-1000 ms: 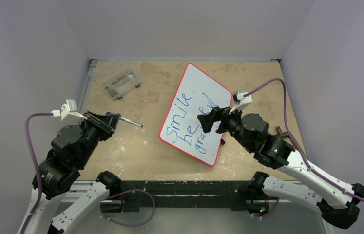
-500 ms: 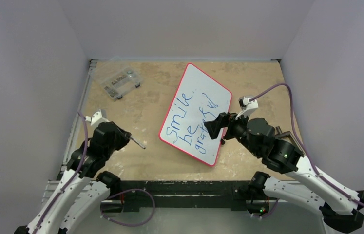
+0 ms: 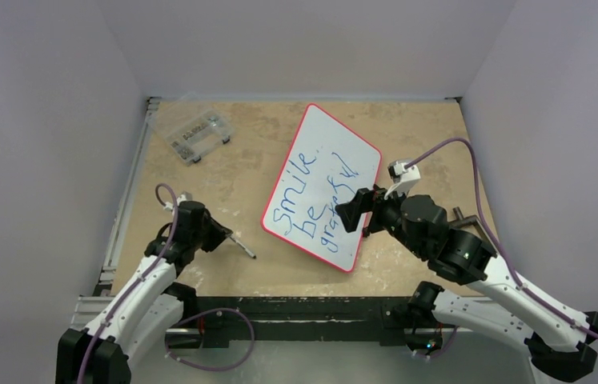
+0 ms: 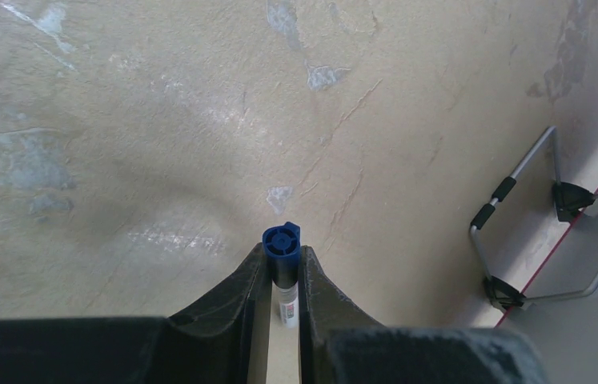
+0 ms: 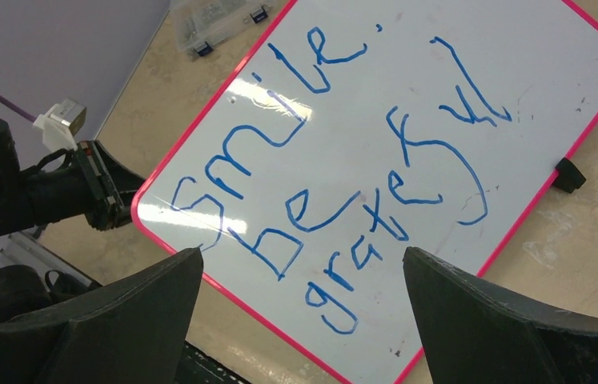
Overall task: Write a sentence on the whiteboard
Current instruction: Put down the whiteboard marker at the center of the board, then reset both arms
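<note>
The whiteboard (image 3: 329, 148), white with a red rim, lies slanted on the table's middle. The sentence (image 3: 311, 204) is on it in blue: "smile be grateful" in three slanted lines. It also fills the right wrist view (image 5: 335, 184) on the whiteboard (image 5: 535, 64). My left gripper (image 3: 219, 238) is low over the table left of the board, shut on a marker (image 3: 241, 246). In the left wrist view the marker's blue end (image 4: 282, 240) sticks out between the fingers. My right gripper (image 3: 351, 210) hovers over the board's near right part, open and empty (image 5: 302, 254).
A clear plastic compartment box (image 3: 198, 134) stands at the back left, also in the right wrist view (image 5: 215, 20). A wire stand with black feet (image 4: 511, 184) sits by the board's red rim (image 4: 591, 210). A small dark object (image 3: 459, 214) lies right of the right arm.
My left arm has dropped and drawn back toward the near edge, carrying the marker down close to the table. My right gripper has eased slightly back over the board.
</note>
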Motion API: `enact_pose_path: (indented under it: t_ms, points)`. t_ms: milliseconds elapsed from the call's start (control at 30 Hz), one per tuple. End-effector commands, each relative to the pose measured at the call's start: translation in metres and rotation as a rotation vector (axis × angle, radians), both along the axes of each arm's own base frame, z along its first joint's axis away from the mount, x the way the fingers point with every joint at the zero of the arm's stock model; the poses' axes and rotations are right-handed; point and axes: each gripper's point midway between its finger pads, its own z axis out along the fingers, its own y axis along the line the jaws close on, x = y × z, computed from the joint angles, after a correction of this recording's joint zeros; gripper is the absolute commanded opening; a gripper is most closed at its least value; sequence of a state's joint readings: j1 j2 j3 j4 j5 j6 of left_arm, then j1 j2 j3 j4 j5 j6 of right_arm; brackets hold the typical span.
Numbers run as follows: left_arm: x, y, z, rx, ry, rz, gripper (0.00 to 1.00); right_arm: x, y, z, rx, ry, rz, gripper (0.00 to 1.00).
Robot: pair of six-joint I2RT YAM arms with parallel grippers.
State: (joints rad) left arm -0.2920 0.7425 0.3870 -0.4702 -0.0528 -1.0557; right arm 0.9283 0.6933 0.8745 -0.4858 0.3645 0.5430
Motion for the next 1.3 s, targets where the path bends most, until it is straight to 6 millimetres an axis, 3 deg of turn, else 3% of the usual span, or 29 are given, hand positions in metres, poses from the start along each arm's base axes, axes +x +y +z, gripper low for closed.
enact_pose_path:
  t_ms: [0, 167, 333, 500, 633, 800, 933, 1067, 1267]
  points:
    - [0.018, -0.013, -0.002, -0.098, -0.026, -0.038, 0.0, -0.001, 0.001, -0.003, 0.014, 0.011, -0.001, 0.99]
    - [0.02, -0.008, -0.016, -0.094, 0.035, -0.045, 0.02, 0.001, 0.003, -0.006, 0.008, 0.014, -0.003, 0.99]
    - [0.018, -0.004, -0.018, -0.074, 0.045, -0.048, 0.4, 0.002, 0.004, -0.008, -0.001, 0.019, -0.002, 0.99]
    - [0.017, -0.001, -0.009, -0.062, 0.018, -0.051, 0.59, 0.002, 0.001, -0.008, 0.0, 0.017, -0.01, 0.99]
    - [0.016, -0.002, 0.006, -0.055, -0.007, -0.085, 0.67, 0.001, -0.001, -0.006, 0.004, 0.01, -0.014, 0.99]
    - [0.015, 0.003, 0.046, -0.02, -0.136, -0.118, 0.7, 0.001, -0.011, 0.009, 0.042, -0.026, -0.051, 0.99]
    - [0.007, 0.018, 0.094, 0.063, -0.274, -0.117, 0.81, -0.003, -0.021, 0.031, 0.115, -0.069, -0.075, 0.99]
    - [-0.002, 0.038, 0.141, 0.172, -0.382, -0.08, 0.99, -0.009, -0.03, 0.052, 0.181, -0.136, -0.066, 0.99]
    - [-0.011, 0.051, 0.208, 0.303, -0.565, -0.118, 1.0, -0.018, -0.046, 0.07, 0.251, -0.201, -0.077, 0.99]
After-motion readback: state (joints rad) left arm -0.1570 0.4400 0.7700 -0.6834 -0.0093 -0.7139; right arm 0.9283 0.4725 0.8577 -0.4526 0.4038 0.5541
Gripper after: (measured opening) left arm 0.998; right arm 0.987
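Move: The left hand holds the marker by its cap end; the bare table spot it is taken to centres about 3 cm back, 4 cm right and 3 cm below. From this hand the whiteboard's middle stands some 13 cm ahead and 28 cm right, a little higher, and the organizer box about 32 cm ahead and 8 cm left. From the right hand the spot lies roughly 33 cm left, 2 cm back and 25 cm below. Left hand lowers about 2 cm, opens to release the marker, then rises 20 cm; right hand lifts too. ##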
